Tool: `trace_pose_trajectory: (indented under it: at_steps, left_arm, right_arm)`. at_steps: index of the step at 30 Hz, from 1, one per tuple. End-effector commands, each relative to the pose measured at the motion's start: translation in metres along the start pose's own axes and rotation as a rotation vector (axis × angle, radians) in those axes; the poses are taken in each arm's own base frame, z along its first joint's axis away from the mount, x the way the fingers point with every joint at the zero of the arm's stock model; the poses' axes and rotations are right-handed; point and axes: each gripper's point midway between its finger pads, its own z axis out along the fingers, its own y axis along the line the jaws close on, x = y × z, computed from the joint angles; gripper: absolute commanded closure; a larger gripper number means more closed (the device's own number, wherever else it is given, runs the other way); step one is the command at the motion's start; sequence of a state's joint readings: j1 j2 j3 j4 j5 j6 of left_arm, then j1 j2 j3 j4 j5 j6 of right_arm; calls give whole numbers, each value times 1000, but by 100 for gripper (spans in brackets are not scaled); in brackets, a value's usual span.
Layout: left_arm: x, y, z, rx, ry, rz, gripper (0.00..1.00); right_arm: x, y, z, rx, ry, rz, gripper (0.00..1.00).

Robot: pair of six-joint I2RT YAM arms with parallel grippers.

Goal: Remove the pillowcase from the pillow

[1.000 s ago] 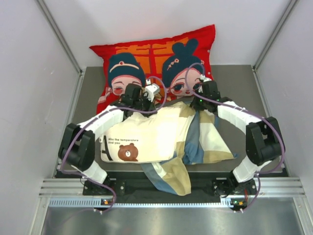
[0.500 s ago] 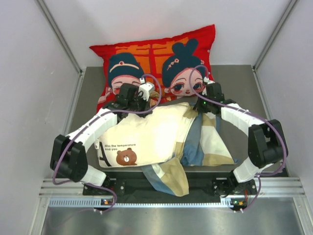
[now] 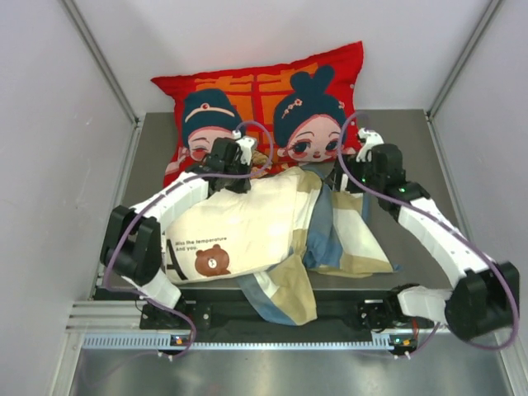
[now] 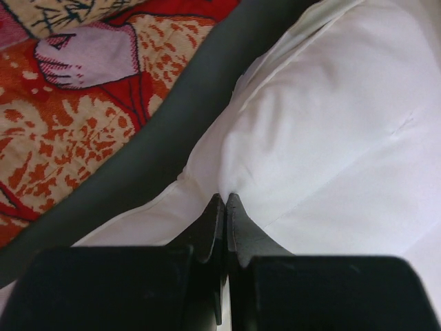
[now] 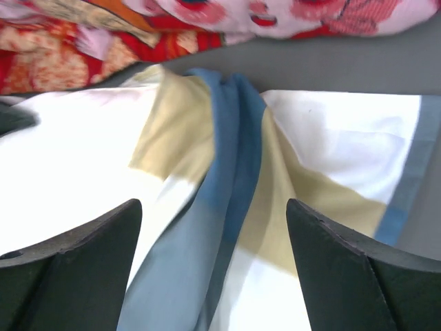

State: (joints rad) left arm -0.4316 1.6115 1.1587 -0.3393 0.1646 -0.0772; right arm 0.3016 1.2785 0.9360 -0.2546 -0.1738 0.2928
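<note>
The cream-white pillow (image 3: 227, 227) with the brown bear print lies on the table, its right end inside the pillowcase (image 3: 342, 235) of blue, tan and cream checks, which bunches to the right and hangs over the front edge. My left gripper (image 3: 233, 172) is shut on the pillow's far corner; the left wrist view shows its fingertips (image 4: 226, 200) pinching white pillow fabric (image 4: 324, 138). My right gripper (image 3: 351, 177) is open above the pillowcase's far edge. In the right wrist view it (image 5: 215, 227) straddles a blue fold of the pillowcase (image 5: 234, 158) without touching; the white pillow (image 5: 69, 165) lies at the left.
The large red cartoon-figure cushion (image 3: 264, 99) lies at the back, touching the pillow's far edge; it also shows in the left wrist view (image 4: 69, 110) and the right wrist view (image 5: 83, 41). The grey table (image 3: 404, 140) is walled left, right and behind.
My left gripper has drawn the pillow's far corner left and back, so the pillow has turned. My right gripper has shifted right and back, with its arm stretched out.
</note>
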Motion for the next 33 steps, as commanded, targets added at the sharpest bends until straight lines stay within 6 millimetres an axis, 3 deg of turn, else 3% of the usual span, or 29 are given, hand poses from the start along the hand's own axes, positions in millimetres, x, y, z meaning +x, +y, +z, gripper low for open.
trace_pose_trajectory:
  at_steps: [1, 5, 6, 7, 13, 16, 19, 21, 22, 23, 26, 28, 29, 30, 31, 33]
  left_arm:
    - [-58, 23, -13, -146, -152, -52, 100]
    - [-72, 37, -8, -224, -167, -73, 100]
    - [-72, 42, -6, -250, -163, -80, 100]
    - [-71, 45, -1, -265, -150, -81, 100]
    - [-80, 59, 8, -340, -100, -74, 100]
    - [-82, 58, 10, -334, -103, -67, 100]
    - [-84, 54, 3, -322, -114, -44, 97]
    - [-83, 49, -2, -316, -120, -19, 86]
    - [-86, 44, -10, -309, -140, -2, 58]
    - [-90, 42, -16, -318, -157, 27, 49]
    - [-104, 13, -44, -333, -244, 111, 1]
    - [-110, -17, -64, -329, -298, 155, 1]
    - [-104, -27, -67, -320, -295, 171, 1]
    - [-97, -49, -70, -287, -299, 201, 1]
    - [-94, -59, -79, -267, -316, 206, 1]
    - [-62, -77, -75, -230, -275, 223, 1]
  right_arm:
    - [-6, 18, -40, -45, -64, -88, 14]
    - [38, 30, -61, -70, -17, -98, 12]
    - [49, 32, -62, -74, -3, -88, 12]
    - [75, 38, -60, -92, 46, -76, 12]
    - [142, 48, -60, -113, 123, 1, 11]
    - [152, 49, -53, -114, 127, 30, 11]
    - [142, 52, -44, -113, 86, 29, 11]
    - [142, 53, -34, -107, 97, 14, 11]
    - [141, 55, -26, -107, 106, 11, 11]
    - [140, 58, -22, -117, 111, 10, 11]
    - [141, 65, -9, -134, 117, 2, 12]
    - [144, 67, -2, -137, 130, -4, 22]
    - [143, 68, 1, -133, 124, -5, 28]
    - [144, 67, 2, -128, 131, -1, 34]
    - [139, 70, 4, -138, 110, 2, 46]
    - [136, 72, 6, -140, 101, 4, 57]
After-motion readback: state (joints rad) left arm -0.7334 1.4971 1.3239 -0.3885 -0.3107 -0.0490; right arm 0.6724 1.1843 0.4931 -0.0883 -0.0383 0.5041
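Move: The striped pillowcase's blue fold, which the open right hand goes for, lies about 13 cm back, 5 cm left and 13 cm below it; the white pillow's middle is some 28 cm left and 10 cm back, the red cushion's 18 cm left and 16 cm ahead. The shut left hand holds the white pillow's far edge, the pillow's middle about 9 cm back and 3 cm left; the blue fold is 19 cm right, 12 cm back. Right hand arcs back and down 12 cm, closing on the blue fold; left pushes pillow forward, releases, rises. ##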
